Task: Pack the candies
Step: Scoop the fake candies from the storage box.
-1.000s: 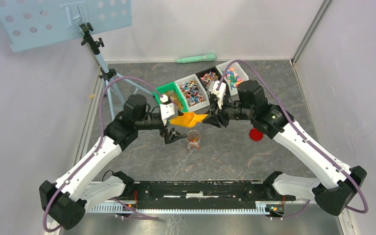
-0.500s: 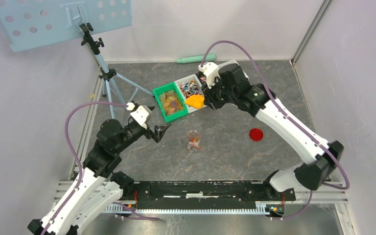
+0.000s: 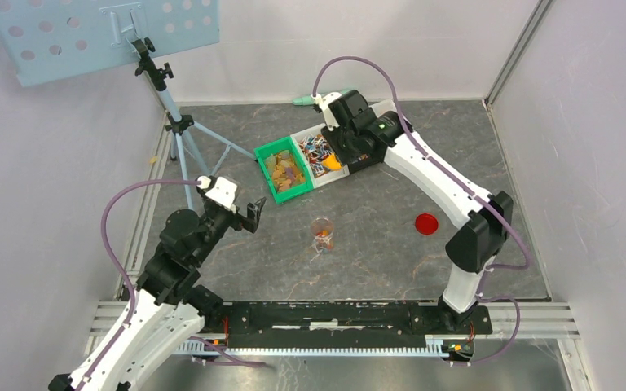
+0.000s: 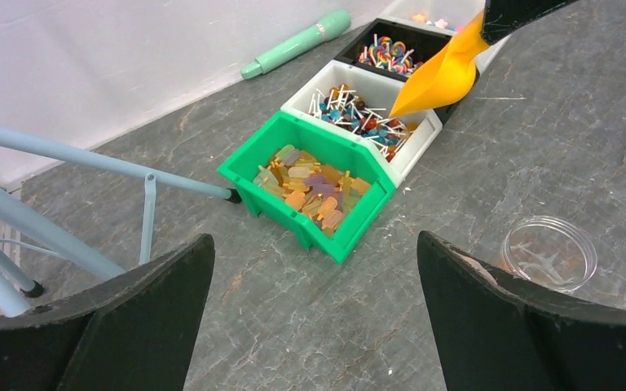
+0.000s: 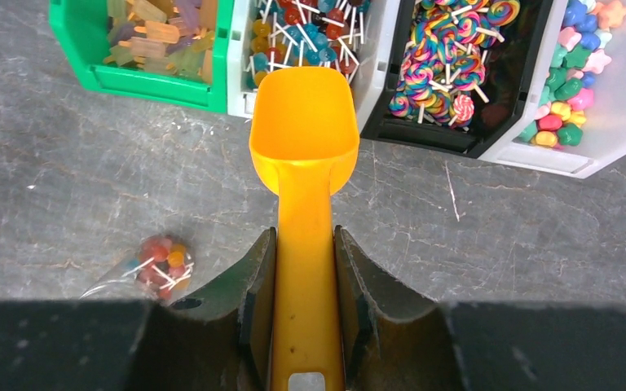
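My right gripper (image 5: pixel 306 285) is shut on the handle of the yellow scoop (image 5: pixel 303 130). The scoop is empty, and its mouth hangs over the front rim of the white bin (image 5: pixel 240 90) of small stick candies (image 5: pixel 326 20). Beside it are a green bin (image 3: pixel 285 171) of flat candies, a black bin (image 5: pixel 456 134) of swirl lollipops and a pale bin (image 5: pixel 570 159) of chunky candies. A small clear jar (image 3: pixel 322 234) stands on the table with a few candies (image 5: pixel 159 259) inside. My left gripper (image 4: pixel 314 318) is open with nothing in it, high over the table in front of the green bin (image 4: pixel 350 232), left of the jar (image 4: pixel 548 252).
A red round lid (image 3: pixel 427 223) lies right of the jar. A mint-green cylinder (image 3: pixel 326 98) rests by the back wall. A tripod (image 3: pixel 181 134) with a perforated blue plate stands at the back left, its legs (image 4: pixel 90 163) close to my left gripper.
The right arm has swung the scoop from in front of the bins to the white bin. The left arm has pulled away from the jar toward the left, its gripper open.
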You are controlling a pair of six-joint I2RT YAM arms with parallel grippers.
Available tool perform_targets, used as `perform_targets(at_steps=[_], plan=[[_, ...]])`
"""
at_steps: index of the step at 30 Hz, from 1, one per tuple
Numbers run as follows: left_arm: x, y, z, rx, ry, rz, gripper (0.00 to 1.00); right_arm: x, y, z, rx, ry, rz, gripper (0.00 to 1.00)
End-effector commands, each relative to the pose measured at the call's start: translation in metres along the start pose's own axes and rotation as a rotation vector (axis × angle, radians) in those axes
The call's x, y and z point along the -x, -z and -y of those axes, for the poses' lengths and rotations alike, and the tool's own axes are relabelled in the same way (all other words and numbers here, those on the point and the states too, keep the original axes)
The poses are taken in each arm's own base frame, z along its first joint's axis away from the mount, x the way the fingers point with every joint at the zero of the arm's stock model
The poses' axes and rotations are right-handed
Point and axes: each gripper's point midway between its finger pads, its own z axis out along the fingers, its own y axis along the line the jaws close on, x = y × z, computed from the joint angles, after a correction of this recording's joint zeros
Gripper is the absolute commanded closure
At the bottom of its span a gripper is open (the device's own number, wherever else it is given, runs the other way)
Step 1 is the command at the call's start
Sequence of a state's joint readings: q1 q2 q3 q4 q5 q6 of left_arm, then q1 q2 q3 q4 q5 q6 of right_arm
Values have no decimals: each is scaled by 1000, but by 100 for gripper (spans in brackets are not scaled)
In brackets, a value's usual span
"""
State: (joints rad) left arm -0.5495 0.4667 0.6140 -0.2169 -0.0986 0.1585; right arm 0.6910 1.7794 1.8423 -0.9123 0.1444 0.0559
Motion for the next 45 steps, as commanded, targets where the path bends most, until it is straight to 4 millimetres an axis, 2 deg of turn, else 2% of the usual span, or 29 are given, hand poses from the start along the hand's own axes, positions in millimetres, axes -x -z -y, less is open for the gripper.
perform_targets(at_steps=[1, 8, 17, 21, 33, 42, 45], plan=[[0, -2, 2, -2, 38, -6, 0, 16, -7, 7, -45, -3, 21, 100], [-1, -2, 1, 2, 35, -12, 0, 20, -37, 4, -54, 11, 0, 100], [-2, -2, 2, 0, 39, -24, 0, 11, -82, 2, -76, 17, -52, 100], [-3, -3, 3, -9, 38, -26, 0, 4, -95, 1, -90, 10, -53, 100], [-2, -2, 0, 9, 39, -24, 0, -29, -100, 0, -89, -28, 85, 100], [-3, -2, 0, 8, 39, -28, 0, -23, -105, -2, -84, -39, 172, 100], [-3, -1, 0, 9, 38, -27, 0, -27, -108, -2, -85, -45, 191, 100]])
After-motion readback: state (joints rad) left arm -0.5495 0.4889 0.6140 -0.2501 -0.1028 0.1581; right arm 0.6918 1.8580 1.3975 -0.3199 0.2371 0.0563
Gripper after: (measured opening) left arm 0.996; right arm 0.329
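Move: The right hand already holds the scoop; the white bin of lollipops it is taken to lies about 12 cm ahead, 6 cm left and 20 cm below. The green bin sits some 8 cm ahead and 17 cm left of the hand, the black bin 16 cm ahead and 4 cm right, the clear jar 11 cm back and 6 cm left. From the idle left hand, the white bin is roughly 22 cm ahead, 17 cm right and 24 cm lower. Still gripping the scoop, the right hand sinks about 12 cm and 4 cm forward, bringing the bowl among the lollipops. ##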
